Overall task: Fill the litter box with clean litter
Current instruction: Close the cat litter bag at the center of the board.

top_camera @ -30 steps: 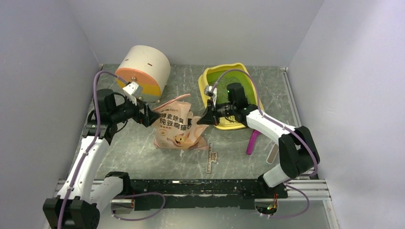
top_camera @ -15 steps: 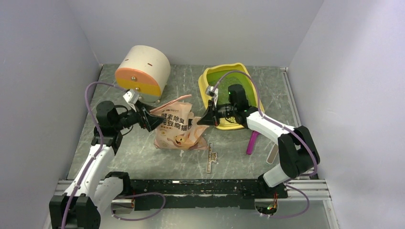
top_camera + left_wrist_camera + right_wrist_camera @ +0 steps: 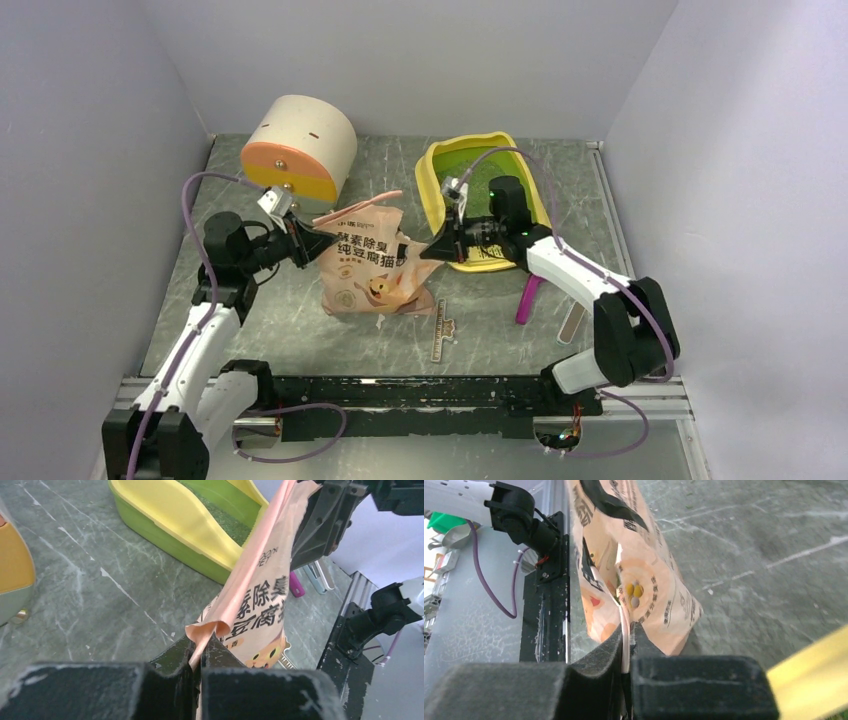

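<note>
A pink printed bag with a cartoon cat stands mid-table, held at its left top corner and right edge. My left gripper is shut on its left top edge, the pink film pinched between the jaws. My right gripper is shut on the bag's right edge. The litter box, a yellow tray with a green pan, sits just behind the right gripper. A thin layer of greenish litter lies in the pan.
A cream-and-orange cylindrical container lies at the back left. A magenta scoop and a pale flat tool lie right of the bag. A small ruler-like strip lies in front. Walls close in on three sides.
My left gripper moved in to the bag's left top corner and shut on it. The bag's top has been drawn taut and lifted a little; my right arm shifted slightly right.
</note>
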`<action>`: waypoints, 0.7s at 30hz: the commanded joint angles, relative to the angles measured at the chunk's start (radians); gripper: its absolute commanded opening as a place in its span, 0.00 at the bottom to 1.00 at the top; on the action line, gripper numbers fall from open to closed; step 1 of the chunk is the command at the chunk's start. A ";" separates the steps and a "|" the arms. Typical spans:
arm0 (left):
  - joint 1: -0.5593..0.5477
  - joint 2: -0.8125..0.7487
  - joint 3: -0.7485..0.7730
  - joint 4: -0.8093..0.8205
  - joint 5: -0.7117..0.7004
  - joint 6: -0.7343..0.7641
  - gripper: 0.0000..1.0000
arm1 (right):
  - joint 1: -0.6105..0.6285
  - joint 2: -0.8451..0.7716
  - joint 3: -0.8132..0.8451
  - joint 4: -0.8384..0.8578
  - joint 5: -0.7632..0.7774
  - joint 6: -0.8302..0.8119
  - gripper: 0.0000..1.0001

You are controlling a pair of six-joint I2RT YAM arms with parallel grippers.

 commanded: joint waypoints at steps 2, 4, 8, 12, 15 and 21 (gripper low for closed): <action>-0.001 -0.044 0.038 -0.124 -0.079 0.098 0.05 | -0.076 -0.117 -0.076 -0.006 -0.008 0.034 0.21; -0.001 -0.048 0.033 -0.111 -0.059 0.099 0.05 | -0.077 -0.147 -0.079 -0.009 0.005 0.009 0.39; -0.001 -0.055 0.006 -0.037 -0.003 0.068 0.05 | -0.071 -0.166 -0.055 0.054 0.035 0.000 0.64; -0.001 -0.056 0.013 -0.052 0.024 0.082 0.05 | -0.036 -0.125 0.008 0.044 0.062 -0.070 0.91; -0.001 -0.060 0.020 -0.068 0.026 0.101 0.05 | -0.013 -0.071 0.068 0.019 0.035 -0.098 0.92; -0.001 -0.055 0.020 -0.075 0.020 0.101 0.05 | 0.067 -0.019 0.131 0.037 0.013 -0.131 1.00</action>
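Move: The right hand pinches the right corner of the cat litter bag's rim. The bag's middle is about 9 cm to its left, 3 cm ahead and 8 cm below. From that hand the litter box's middle is some 20 cm ahead, 14 cm to the right and 13 cm below, and the guitar-shaped clip about 8 cm back, 4 cm right and 17 cm down. The left hand grips the bag's left edge, with the bag's middle roughly 10 cm right of it, 3 cm ahead and 12 cm lower. The right hand draws about 3 cm to the right, away from the bag, as its fingers open wide and let go of the rim corner, then it climbs some 4.5 cm, swings back left about 4 cm towards the bag with a slight reach forward, and rolls about 10 degrees. All the while the left hand keeps its shut grip on the left end of the folded rim, easing back and down by only about a centimetre. ##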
